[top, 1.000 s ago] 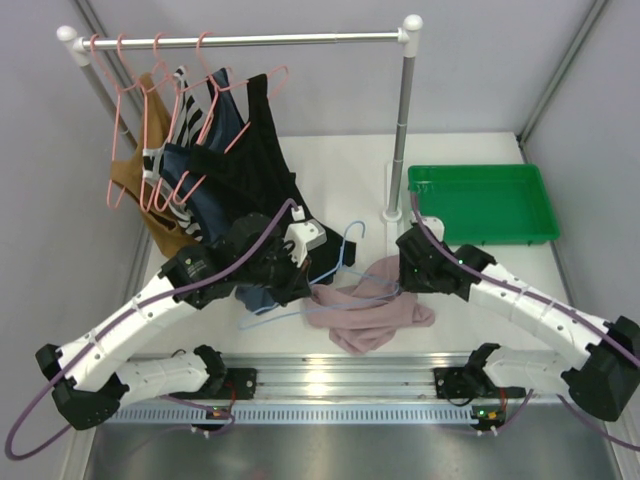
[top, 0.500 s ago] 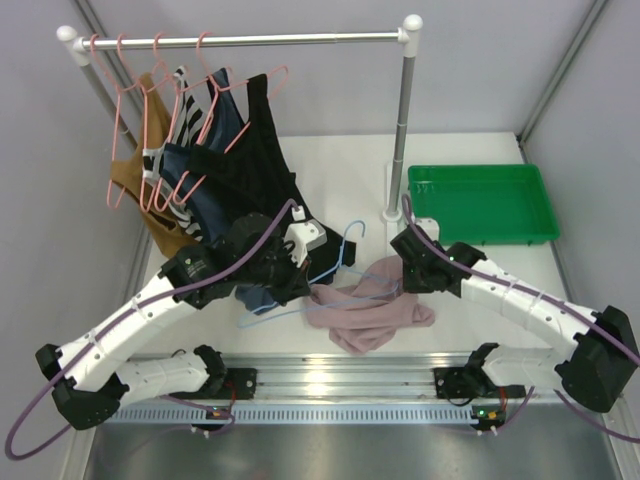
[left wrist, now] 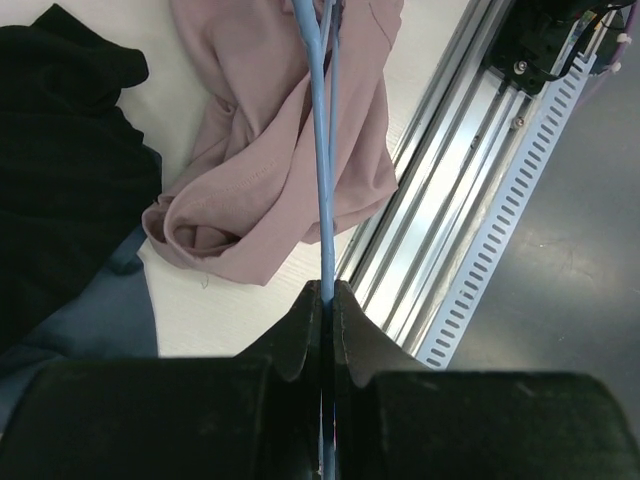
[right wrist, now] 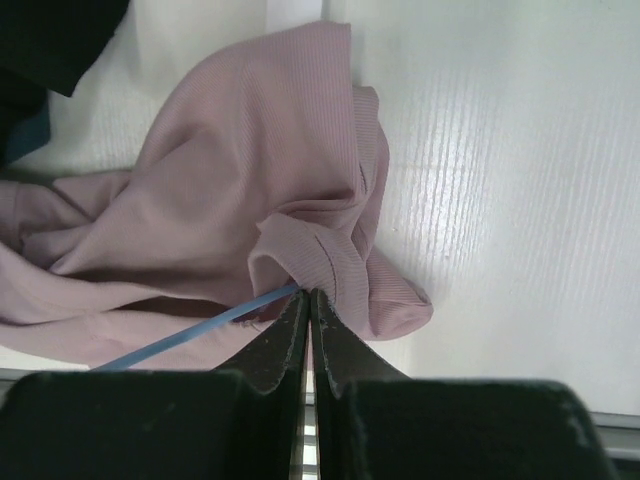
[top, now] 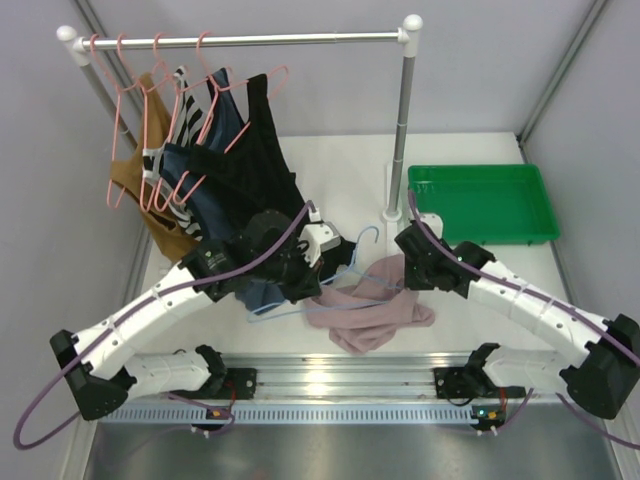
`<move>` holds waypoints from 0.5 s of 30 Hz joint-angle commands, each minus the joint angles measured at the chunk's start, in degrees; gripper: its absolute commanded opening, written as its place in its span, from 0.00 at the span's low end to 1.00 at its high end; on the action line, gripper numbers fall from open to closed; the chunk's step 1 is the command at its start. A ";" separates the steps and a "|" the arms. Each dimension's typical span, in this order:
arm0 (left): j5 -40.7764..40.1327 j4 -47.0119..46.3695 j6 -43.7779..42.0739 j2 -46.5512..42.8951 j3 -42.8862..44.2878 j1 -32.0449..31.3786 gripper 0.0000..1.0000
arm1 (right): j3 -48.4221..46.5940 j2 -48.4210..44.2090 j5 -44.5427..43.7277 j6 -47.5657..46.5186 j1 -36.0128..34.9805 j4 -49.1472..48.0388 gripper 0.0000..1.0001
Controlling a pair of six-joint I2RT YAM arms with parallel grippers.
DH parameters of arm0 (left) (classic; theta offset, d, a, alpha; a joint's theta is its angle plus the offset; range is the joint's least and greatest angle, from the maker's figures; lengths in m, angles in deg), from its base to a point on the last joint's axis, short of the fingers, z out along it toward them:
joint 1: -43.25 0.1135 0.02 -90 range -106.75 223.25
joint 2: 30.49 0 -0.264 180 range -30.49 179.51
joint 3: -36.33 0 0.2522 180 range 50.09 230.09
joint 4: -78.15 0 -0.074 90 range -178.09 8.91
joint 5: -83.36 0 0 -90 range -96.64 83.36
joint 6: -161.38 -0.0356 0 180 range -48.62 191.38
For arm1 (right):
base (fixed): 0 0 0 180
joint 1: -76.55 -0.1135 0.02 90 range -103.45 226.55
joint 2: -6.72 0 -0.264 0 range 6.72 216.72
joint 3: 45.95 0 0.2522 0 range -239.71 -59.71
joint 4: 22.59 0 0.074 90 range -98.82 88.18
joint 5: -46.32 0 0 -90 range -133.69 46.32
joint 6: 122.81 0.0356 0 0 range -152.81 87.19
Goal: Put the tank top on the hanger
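The mauve-pink tank top [top: 372, 312] lies crumpled on the table between the arms. Across and partly under it runs the light-blue wire hanger [top: 290, 309], with its hook [top: 366, 236] rising at the far side. My left gripper [top: 312, 280] is shut on the hanger; the left wrist view shows the wire [left wrist: 319, 150] pinched between the tips [left wrist: 328, 291] and running out over the pink fabric [left wrist: 262, 170]. At the top's right edge my right gripper [top: 405, 276] has its tips [right wrist: 308, 294] shut on a folded strap of the tank top [right wrist: 310, 258], beside the wire [right wrist: 190, 336].
A clothes rail [top: 240, 40] at the back left carries pink wire hangers [top: 130, 120], a black top [top: 250, 170], a navy top [top: 190, 175] and other garments. Its right post [top: 402, 130] stands beside a green tray [top: 482, 203]. A metal rail [top: 330, 380] runs along the near edge.
The right gripper has gone from partly open to shut on the strap. The left arm has shifted right and away with the hanger, whose hook moved right.
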 commanded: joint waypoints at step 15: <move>11.79 -35.48 -5.21 2.52 -15.74 1.91 0.00 | -9.21 -3.55 -0.18 -1.13 -2.99 2.33 0.00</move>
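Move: The left hand holds the blue hanger by its near side. The tank top's strap, pinched in the right fingers, is about 19 cm to its right, 4 cm ahead and 10 cm lower. The crumpled body of the tank top lies about 10 cm right and 13 cm below the left hand. The hanger's far end is right at the right fingers, about 1 cm below; from those fingers the rack post's foot is some 17 cm ahead and 4 cm left, the green bin about 20 cm ahead and 16 cm right. Rightward and down, with a little forward, the left hand drives the held hanger about 5 cm end-first towards and under the strap, its fingers tipping some 10 degrees flatter and swinging slightly clockwise. Meanwhile the right hand keeps its pinch on the strap and lifts it about 5 cm, drifting 2 cm left over the incoming end. Both grips stay shut. ##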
